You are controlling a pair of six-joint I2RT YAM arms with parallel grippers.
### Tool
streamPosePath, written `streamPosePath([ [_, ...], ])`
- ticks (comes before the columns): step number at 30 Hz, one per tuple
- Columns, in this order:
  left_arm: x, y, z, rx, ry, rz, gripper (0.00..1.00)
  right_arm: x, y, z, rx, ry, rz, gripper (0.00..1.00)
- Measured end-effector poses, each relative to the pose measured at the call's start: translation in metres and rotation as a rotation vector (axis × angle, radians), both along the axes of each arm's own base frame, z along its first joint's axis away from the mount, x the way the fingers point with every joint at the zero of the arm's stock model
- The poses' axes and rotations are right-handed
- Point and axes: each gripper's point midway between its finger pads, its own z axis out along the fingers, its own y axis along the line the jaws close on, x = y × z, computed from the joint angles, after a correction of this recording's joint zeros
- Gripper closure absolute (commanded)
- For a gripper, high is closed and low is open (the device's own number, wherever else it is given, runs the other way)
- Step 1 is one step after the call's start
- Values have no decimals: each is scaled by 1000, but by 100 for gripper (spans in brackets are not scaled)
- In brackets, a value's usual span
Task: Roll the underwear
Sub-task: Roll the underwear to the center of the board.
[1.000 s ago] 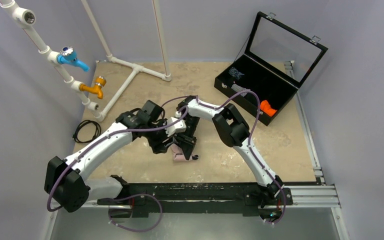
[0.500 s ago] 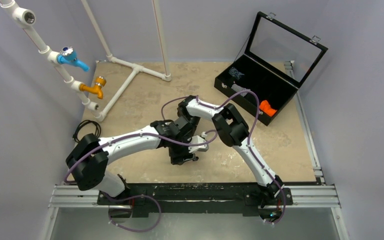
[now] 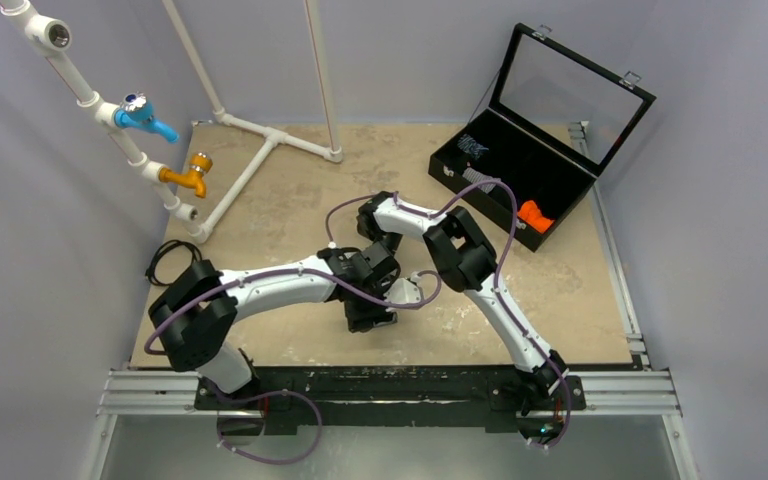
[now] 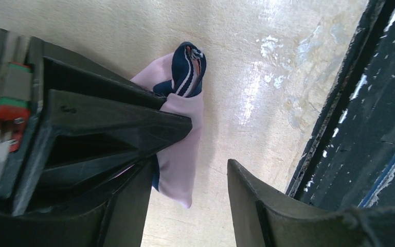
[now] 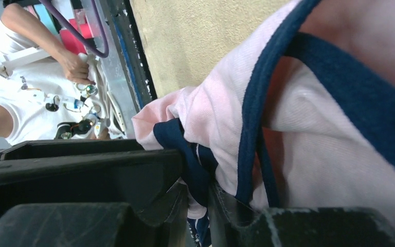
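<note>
The underwear (image 4: 182, 131) is a bunched pale pink fabric with navy trim, standing off the tan table (image 4: 267, 62) near its front edge. My right gripper (image 5: 198, 194) is shut on a navy-edged fold of the underwear (image 5: 308, 128); its black body (image 4: 97, 121) covers the cloth's left side in the left wrist view. My left gripper (image 4: 190, 165) is open beside it, the pink tip hanging against its left finger (image 4: 128, 206). In the top view both grippers (image 3: 370, 300) meet mid-table and hide the cloth.
An open black case (image 3: 520, 190) at the back right holds an orange rolled cloth (image 3: 535, 215). White pipes with a blue tap (image 3: 145, 115) and an orange tap (image 3: 190, 175) stand at the left. A black cable coil (image 3: 172, 262) lies nearby. The black rail (image 4: 349, 128) edges the table's front.
My left arm has swung in from the left and stretched toward the middle; its gripper now sits over the underwear, which showed pink in the top view a second ago.
</note>
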Motion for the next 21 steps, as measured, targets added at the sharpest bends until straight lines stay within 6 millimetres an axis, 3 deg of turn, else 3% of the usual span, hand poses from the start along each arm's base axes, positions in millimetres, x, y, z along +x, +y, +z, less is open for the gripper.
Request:
streamPosePath([
  [7,-1,5,-16,82,14,15,50,1,0,-1,0,2,-3,82],
  [11,0,4,-19,119,9,20,70,1,-1,-1,1,1,-3,81],
  [16,4,4,-20,150,10,44,100,0,0,1,0,11,-9,61],
  [21,-2,7,-20,167,30,38,100,1,-4,8,6,25,-32,56],
])
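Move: The near, rolled strip of the underwear lies just under the left fingers, about 1 cm ahead, 2 cm right and 3 cm below. Its navy waistband end is roughly 5 cm to the left hand's right, 1 cm ahead, while the loose pink cloth spreads some 5 cm ahead and 2 cm left, both 3 cm below. The right hand already has this strip between its fingertips, practically at its hand point. The left fingers pinch the pink end of the rolled strip right beside the right fingertips: the left hand sinks about 2 cm, tilting some 10 degrees so its fingers point straighter down, then closes from half open to nearly shut. The right hand stays in place around the cloth, then spreads its fingers partway and starts to rise by under 1 cm. ##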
